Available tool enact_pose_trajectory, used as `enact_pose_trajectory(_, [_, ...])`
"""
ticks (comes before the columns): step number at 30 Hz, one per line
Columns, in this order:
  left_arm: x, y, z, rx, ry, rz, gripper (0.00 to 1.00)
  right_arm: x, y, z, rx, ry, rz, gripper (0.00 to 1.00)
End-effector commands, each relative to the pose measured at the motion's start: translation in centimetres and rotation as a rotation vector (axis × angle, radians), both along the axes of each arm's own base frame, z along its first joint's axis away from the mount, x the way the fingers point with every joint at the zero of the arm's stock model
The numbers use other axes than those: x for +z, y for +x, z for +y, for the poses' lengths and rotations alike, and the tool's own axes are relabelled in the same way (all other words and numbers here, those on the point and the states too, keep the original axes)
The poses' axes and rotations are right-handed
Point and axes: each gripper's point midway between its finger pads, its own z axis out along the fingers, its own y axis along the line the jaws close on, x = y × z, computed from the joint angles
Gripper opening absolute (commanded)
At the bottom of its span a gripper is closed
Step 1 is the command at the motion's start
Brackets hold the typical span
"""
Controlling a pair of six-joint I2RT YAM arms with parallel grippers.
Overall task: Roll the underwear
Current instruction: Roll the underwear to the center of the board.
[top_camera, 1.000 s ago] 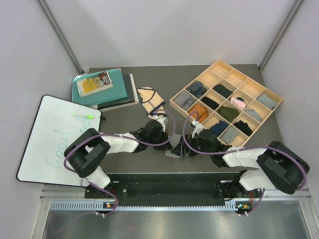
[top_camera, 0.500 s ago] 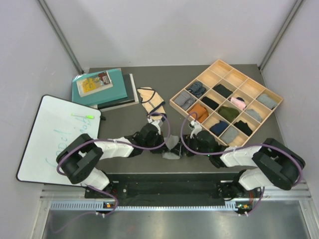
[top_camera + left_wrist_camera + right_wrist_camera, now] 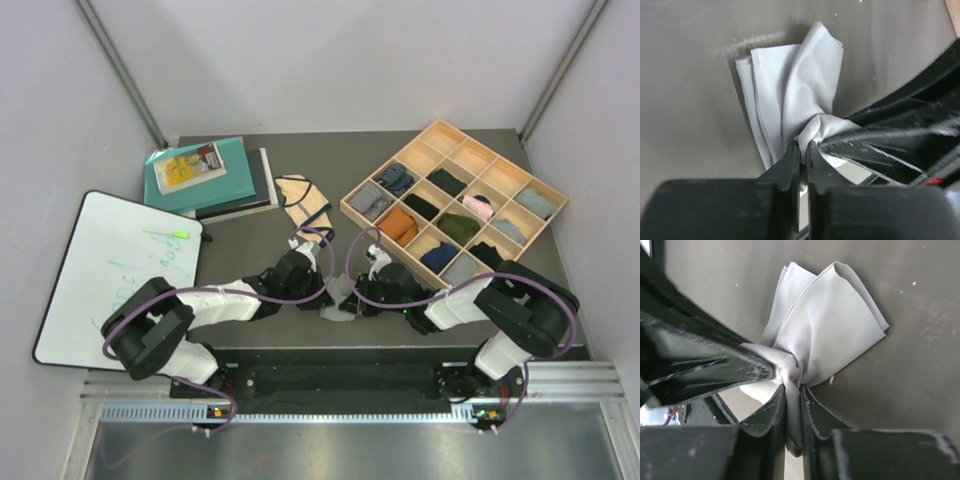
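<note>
The light-grey underwear [image 3: 340, 297] hangs bunched between both grippers near the table's front middle. My left gripper [image 3: 803, 148] is shut on one pinch of the grey cloth [image 3: 790, 95]. My right gripper [image 3: 793, 390] is shut on the same bunch of the grey cloth [image 3: 830, 325], close beside the left one. The cloth drapes in folds onto the dark table. In the top view the left gripper [image 3: 318, 285] and the right gripper [image 3: 362, 295] nearly touch. The beige underwear with navy edging [image 3: 303, 200] lies flat at the back middle.
A wooden grid tray [image 3: 545, 196] with rolled socks and cloths stands at the back right. A stack of books [image 3: 205, 175] lies at the back left. A whiteboard [image 3: 110, 275] with a green marker lies at the left.
Both grippers have moved away from the near edge and closer together with the grey underwear held between them. The cloth is now more bunched.
</note>
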Motion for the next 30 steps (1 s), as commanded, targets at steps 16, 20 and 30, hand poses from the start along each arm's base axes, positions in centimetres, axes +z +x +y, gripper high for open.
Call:
enact_pose_trajectory(16, [2.4,-0.1,2.3,0.018,-0.002,-0.142,0.58,-7.3,-4.3,-5.6,0.000,-0.314,0.201,0.06])
enact_pose_trajectory(20, [1.4,0.4,2.4,0.039,0.010,-0.146,0.58,-7.2,-4.4,-5.4,0.008,-0.305,0.202,0.06])
enact_pose_trajectory(30, [-0.7,0.4,2.3,0.044,0.014,-0.129,0.54,-7.1,-4.4,-5.1,0.010,-0.294,0.204,0.06])
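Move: Pinched between both hands, the rolled grey underwear has its middle about 2 cm ahead and 2 cm right of the left hand, and 2 cm ahead and 2 cm left of the right hand, barely below either. From the left hand, the tan cloth with navy trim lies roughly 20 cm ahead and 4 cm left. From the right hand, the orange roll in the wooden organizer is some 17 cm ahead and 10 cm right. Letting go of the underwear's bunched edge, the left hand opens to a bit over half, lifts about 4 cm while sliding some 3 cm left, then sinks back to its starting height and eases about 1 cm right, open fingers on either side of the loose edge. The right hand stays put and keeps its pinch on the bunched cloth. ##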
